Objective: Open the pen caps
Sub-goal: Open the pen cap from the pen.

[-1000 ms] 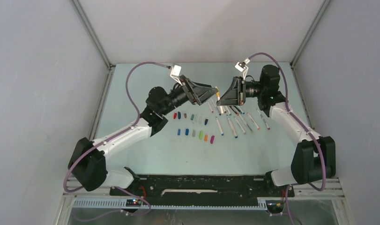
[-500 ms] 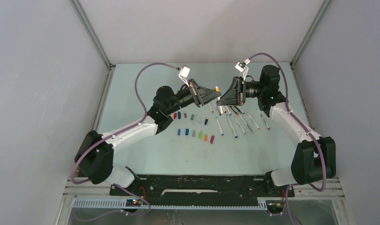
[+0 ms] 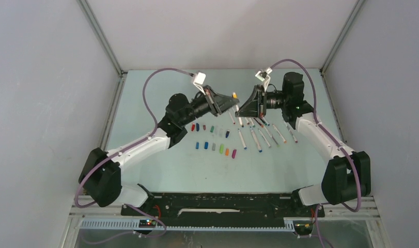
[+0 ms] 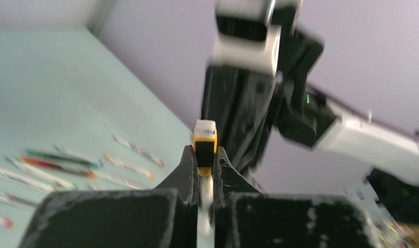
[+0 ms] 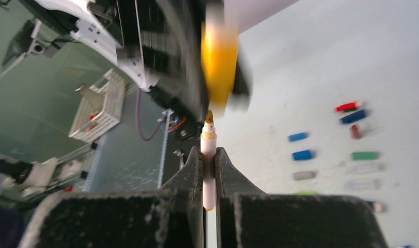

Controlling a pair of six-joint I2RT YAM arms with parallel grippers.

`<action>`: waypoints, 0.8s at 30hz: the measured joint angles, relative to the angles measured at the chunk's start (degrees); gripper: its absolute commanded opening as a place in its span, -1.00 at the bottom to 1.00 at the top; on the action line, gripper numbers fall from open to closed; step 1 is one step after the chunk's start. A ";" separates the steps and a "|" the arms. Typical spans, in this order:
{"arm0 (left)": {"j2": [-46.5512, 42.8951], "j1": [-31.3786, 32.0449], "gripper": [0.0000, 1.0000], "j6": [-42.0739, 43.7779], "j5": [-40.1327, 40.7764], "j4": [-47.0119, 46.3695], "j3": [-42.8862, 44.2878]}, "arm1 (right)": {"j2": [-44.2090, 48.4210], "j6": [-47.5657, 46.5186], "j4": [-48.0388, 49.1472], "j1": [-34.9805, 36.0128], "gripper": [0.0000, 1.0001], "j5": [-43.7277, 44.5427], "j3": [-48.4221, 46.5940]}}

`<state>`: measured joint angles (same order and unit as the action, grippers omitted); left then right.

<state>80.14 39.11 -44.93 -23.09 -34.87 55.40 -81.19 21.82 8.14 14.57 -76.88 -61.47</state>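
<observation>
My left gripper (image 3: 231, 97) (image 4: 203, 153) is shut on a yellow pen cap (image 4: 204, 146) (image 3: 234, 95), held in the air above the table's far middle. Facing it, my right gripper (image 3: 239, 110) (image 5: 208, 153) is shut on a white pen barrel (image 5: 208, 160). The pen's yellowish nib (image 5: 209, 115) is bare. In the right wrist view the blurred yellow cap (image 5: 219, 67) hangs just beyond the nib. Several loose pen caps (image 3: 214, 147) lie in two rows on the table. Several white pens (image 3: 259, 135) lie to their right.
The two grippers nearly touch nose to nose over the green table (image 3: 160, 170). Grey walls (image 3: 42, 103) close in the left, right and back. Blue caps (image 5: 301, 155) and a red-ended piece (image 5: 346, 107) lie below the right wrist; the loose pens (image 4: 57, 161) show in the left wrist view.
My left gripper has closed on the yellow cap and drawn back to the left. The cap now stands off the pen's nib. My right gripper has shifted slightly left, still holding the barrel.
</observation>
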 measured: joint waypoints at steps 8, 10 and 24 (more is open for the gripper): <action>-7.17 -7.54 -1.00 2.51 15.13 -10.51 1.73 | -0.20 -6.88 -10.60 1.77 -1.00 -1.62 1.01; -8.96 -7.76 -1.00 2.62 16.04 -12.79 1.84 | -0.20 -8.90 -12.39 1.73 -1.00 -1.62 1.01; -10.49 -8.94 -1.00 4.55 10.10 5.07 0.57 | 0.37 -31.78 -28.22 -13.90 -1.00 16.70 0.90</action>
<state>69.65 30.17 -40.38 -12.99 -29.80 55.96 -80.82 -9.96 -20.08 0.67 -60.18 -60.58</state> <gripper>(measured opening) 0.057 0.045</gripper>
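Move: The left hand keeps the yellow cap, already off; the dark blue cap ending the far cap row lies about 4 cm ahead, 4 cm left and 26 cm below it, the magenta cap 5 cm back, 2 cm left. The right hand keeps the bare pen; the rightmost pen of the far row lies some 16 cm ahead, 13 cm right and 22 cm below, the orange pen 14 cm ahead, 8 cm right. Left swings the cap 15 cm up and leftward, then sinks; right carries the pen about 10 cm rightward, sinking. ##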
